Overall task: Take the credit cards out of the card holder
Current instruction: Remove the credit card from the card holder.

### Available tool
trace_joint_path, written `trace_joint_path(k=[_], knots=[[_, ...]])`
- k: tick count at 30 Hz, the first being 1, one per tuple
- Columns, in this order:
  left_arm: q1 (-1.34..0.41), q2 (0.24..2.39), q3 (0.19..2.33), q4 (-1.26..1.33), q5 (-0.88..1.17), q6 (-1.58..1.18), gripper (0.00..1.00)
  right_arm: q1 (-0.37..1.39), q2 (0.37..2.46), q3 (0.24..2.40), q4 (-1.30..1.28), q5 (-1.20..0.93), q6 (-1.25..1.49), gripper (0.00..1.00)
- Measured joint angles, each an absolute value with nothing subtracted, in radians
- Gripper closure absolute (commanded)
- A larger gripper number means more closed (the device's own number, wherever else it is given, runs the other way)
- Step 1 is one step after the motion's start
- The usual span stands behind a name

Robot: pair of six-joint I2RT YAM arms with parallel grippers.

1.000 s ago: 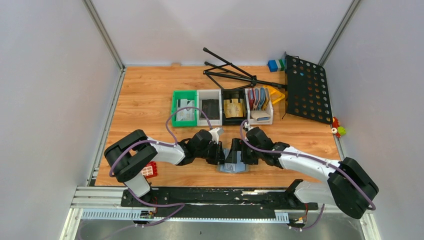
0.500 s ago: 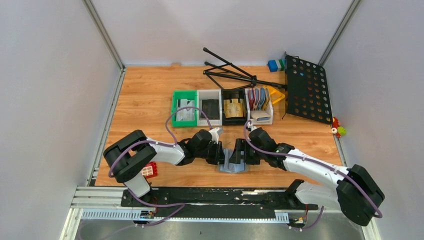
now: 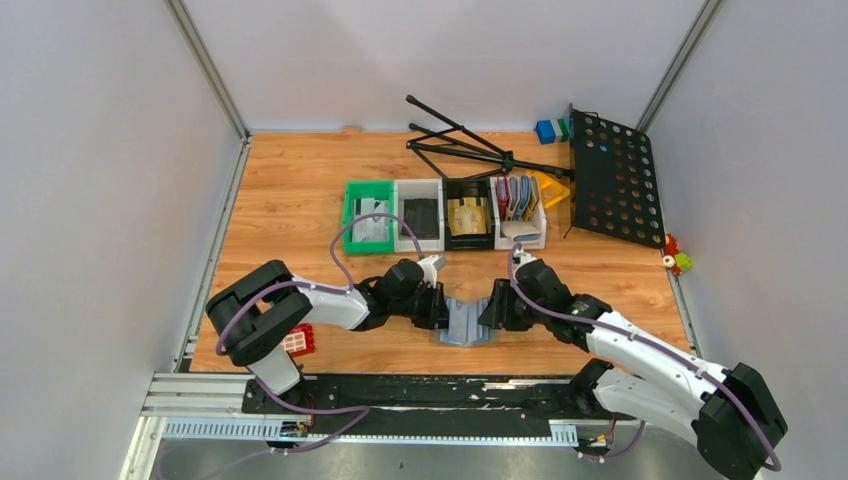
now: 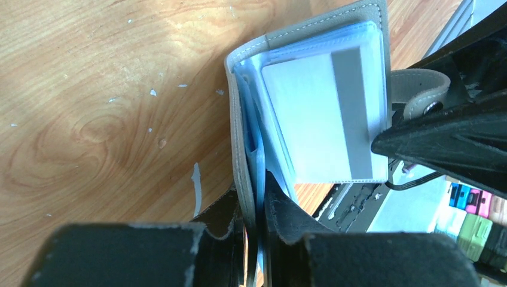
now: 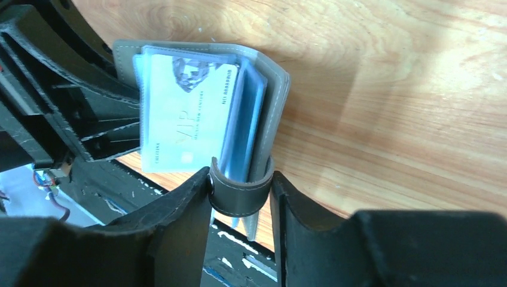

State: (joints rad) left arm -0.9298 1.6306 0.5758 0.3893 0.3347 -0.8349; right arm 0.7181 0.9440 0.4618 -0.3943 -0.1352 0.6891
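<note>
The grey-blue card holder (image 3: 465, 324) lies spread between my two grippers at the near middle of the table. My left gripper (image 3: 440, 307) is shut on its left cover and pale blue sleeves, as the left wrist view (image 4: 257, 248) shows. A whitish credit card (image 4: 323, 113) with a grey stripe sits in a clear sleeve there. My right gripper (image 3: 493, 313) is closing on the holder's snap strap (image 5: 240, 194) and right cover. The right wrist view shows a pale card (image 5: 185, 113) with print in the sleeves. The other cards are hidden.
A row of small bins stands behind: green (image 3: 368, 215), white (image 3: 418, 213), black (image 3: 467, 214), and a white one with red and blue holders (image 3: 518, 205). A black perforated music stand (image 3: 612, 178) lies back right. A red block (image 3: 298, 340) sits near the left arm.
My right gripper has moved to the right and partly closed. The holder has stayed spread open. The left gripper has stayed put.
</note>
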Motion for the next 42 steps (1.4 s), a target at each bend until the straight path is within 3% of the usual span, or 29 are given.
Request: trace_joint_path(k=[8,16,22,24,28,31,36,42], knots=[[-0.930,1.624,0.566,0.397,0.335,-0.836,0.84,0.710,0.922,0.443,-0.437,-0.104,0.688,0.68],[-0.930,1.608,0.541,0.428,0.338,-0.855,0.81,0.694,0.862,0.377,-0.360,-0.168,0.702,0.64],[-0.930,1.608,0.512,0.484,0.348,-0.889,0.76,0.692,0.914,0.356,-0.302,-0.205,0.717,0.68],[-0.930,1.608,0.499,0.516,0.356,-0.903,0.73,0.692,0.939,0.356,-0.284,-0.216,0.718,0.74],[-0.927,1.610,0.461,0.599,0.379,-0.944,0.65,0.691,0.968,0.352,-0.260,-0.234,0.731,0.86],[-0.910,1.612,0.424,0.661,0.398,-0.970,0.60,0.691,0.966,0.352,-0.246,-0.241,0.739,0.88],[-0.862,1.604,0.361,0.721,0.426,-0.995,0.38,0.690,0.934,0.352,-0.246,-0.241,0.739,0.90],[-0.836,1.565,0.319,0.801,0.438,-1.030,0.21,0.690,0.921,0.352,-0.247,-0.241,0.739,0.92]])
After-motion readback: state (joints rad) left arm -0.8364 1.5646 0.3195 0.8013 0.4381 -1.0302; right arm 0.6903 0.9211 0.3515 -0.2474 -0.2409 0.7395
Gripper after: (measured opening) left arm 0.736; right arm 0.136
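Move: At the left hand's fingers is the card holder's left cover, already pinched; the holder's middle lies about 4 cm to this hand's right, level fore and aft, 1 cm lower. The black bin is 20 cm ahead and 5 cm right, the wallet bin 20 cm ahead and 5 cm left. From the right hand, the strap on the right cover is about 1 cm back, 1 cm left and 1 cm below, with the holder's middle 4 cm left, 1 cm back and 2 cm lower. Closing on the strap at the holder's right edge, the right hand first edges right and down, then swings back left and sinks to about 2 cm below its start, pinches and rises 1 cm. The left hand meanwhile opens its fingers wide, letting go of the left cover, and eases some 2.5 cm left and 2 cm up, fingertips tipping up about 10 degrees. ##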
